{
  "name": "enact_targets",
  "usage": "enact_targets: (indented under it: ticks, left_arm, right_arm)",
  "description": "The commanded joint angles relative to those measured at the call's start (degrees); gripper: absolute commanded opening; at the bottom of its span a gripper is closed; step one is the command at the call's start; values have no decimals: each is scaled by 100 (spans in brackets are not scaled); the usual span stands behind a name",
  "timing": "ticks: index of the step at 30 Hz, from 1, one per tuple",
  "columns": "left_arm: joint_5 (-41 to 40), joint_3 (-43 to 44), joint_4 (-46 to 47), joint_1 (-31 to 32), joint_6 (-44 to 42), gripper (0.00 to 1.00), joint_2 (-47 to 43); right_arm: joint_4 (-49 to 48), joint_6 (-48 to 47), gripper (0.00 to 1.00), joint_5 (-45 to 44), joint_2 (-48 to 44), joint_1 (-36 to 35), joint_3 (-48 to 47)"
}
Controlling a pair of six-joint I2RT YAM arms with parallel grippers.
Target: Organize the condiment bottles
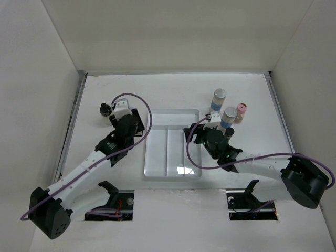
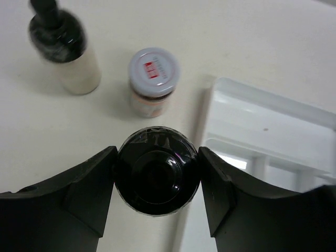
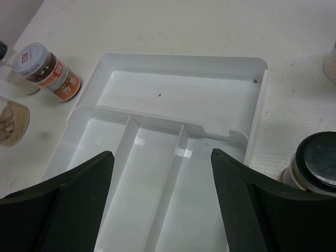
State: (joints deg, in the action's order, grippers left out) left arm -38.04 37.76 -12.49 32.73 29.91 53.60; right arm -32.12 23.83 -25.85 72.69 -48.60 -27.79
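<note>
My left gripper (image 2: 156,155) is shut on a black-capped bottle (image 2: 156,181) and holds it just left of the white divided tray (image 2: 273,107). Beyond it stand a silver-capped, red-labelled jar (image 2: 153,81) and a black-capped bottle with tan contents (image 2: 63,44). In the top view the left gripper (image 1: 122,116) hides the held bottle. My right gripper (image 3: 161,154) is open and empty over the tray's long compartments (image 3: 157,173); it also shows in the top view (image 1: 191,132).
Right of the tray (image 1: 170,142) stand two silver-capped, blue-labelled jars (image 1: 219,100) (image 1: 228,118) and a pink-capped jar (image 1: 240,112). A dark-capped jar (image 3: 316,163) sits close by my right finger. White walls close the table's back and sides.
</note>
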Motion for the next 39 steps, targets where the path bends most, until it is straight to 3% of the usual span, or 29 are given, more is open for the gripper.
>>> enact_targets:
  ticks: [1, 5, 10, 16, 23, 33, 39]
  left_arm:
    - [-194, 793, 527, 509, -108, 39, 281]
    - [-3, 1075, 1704, 633, -363, 39, 1079]
    - [438, 1769, 2408, 555, -556, 39, 2441]
    - [727, 2209, 2707, 344, -671, 39, 3515]
    - [711, 2236, 2831, 335, -697, 43, 4166]
    - [359, 1832, 2848, 466, -697, 85, 3957]
    - [201, 1568, 2814, 625, -750, 89, 2929]
  right_arm:
    - [-401, 86, 81, -8, -202, 57, 72]
    - [-532, 104, 82, -78, -334, 109, 195]
    - [-128, 183, 81, -87, -369, 224, 81]
    - [-224, 236, 81, 1, -553, 347, 186]
    - [-260, 245, 81, 27, -606, 356, 230]
    - [-251, 280, 82, 45, -378, 417, 187]
    - [-286, 279, 83, 53, -352, 417, 195]
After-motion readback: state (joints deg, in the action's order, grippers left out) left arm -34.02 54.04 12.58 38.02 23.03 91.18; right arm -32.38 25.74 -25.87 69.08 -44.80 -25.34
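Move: The left hand holds the black-capped bottle clear of the table; its place, the left part of the tray's far compartment, lies about 12 cm ahead and 13 cm to the right, some 12 cm below. The lidded jar stands about 10 cm ahead and 2 cm left, the dark bottle another 9 cm left of the jar, level with it; both are lower than the hand. From the right hand that tray spot is about 12 cm ahead and 12 cm left, roughly 10 cm down. Still pinching the black cap, the left hand carries the bottle in an arc to the right and forward, first rising about 4 cm, then sinking some 10 cm into the far tray compartment, turning slightly clockwise. There the fingers open, let go of the cap and start back up, about 3 cm. The open right hand shifts about 3 cm to its right. ##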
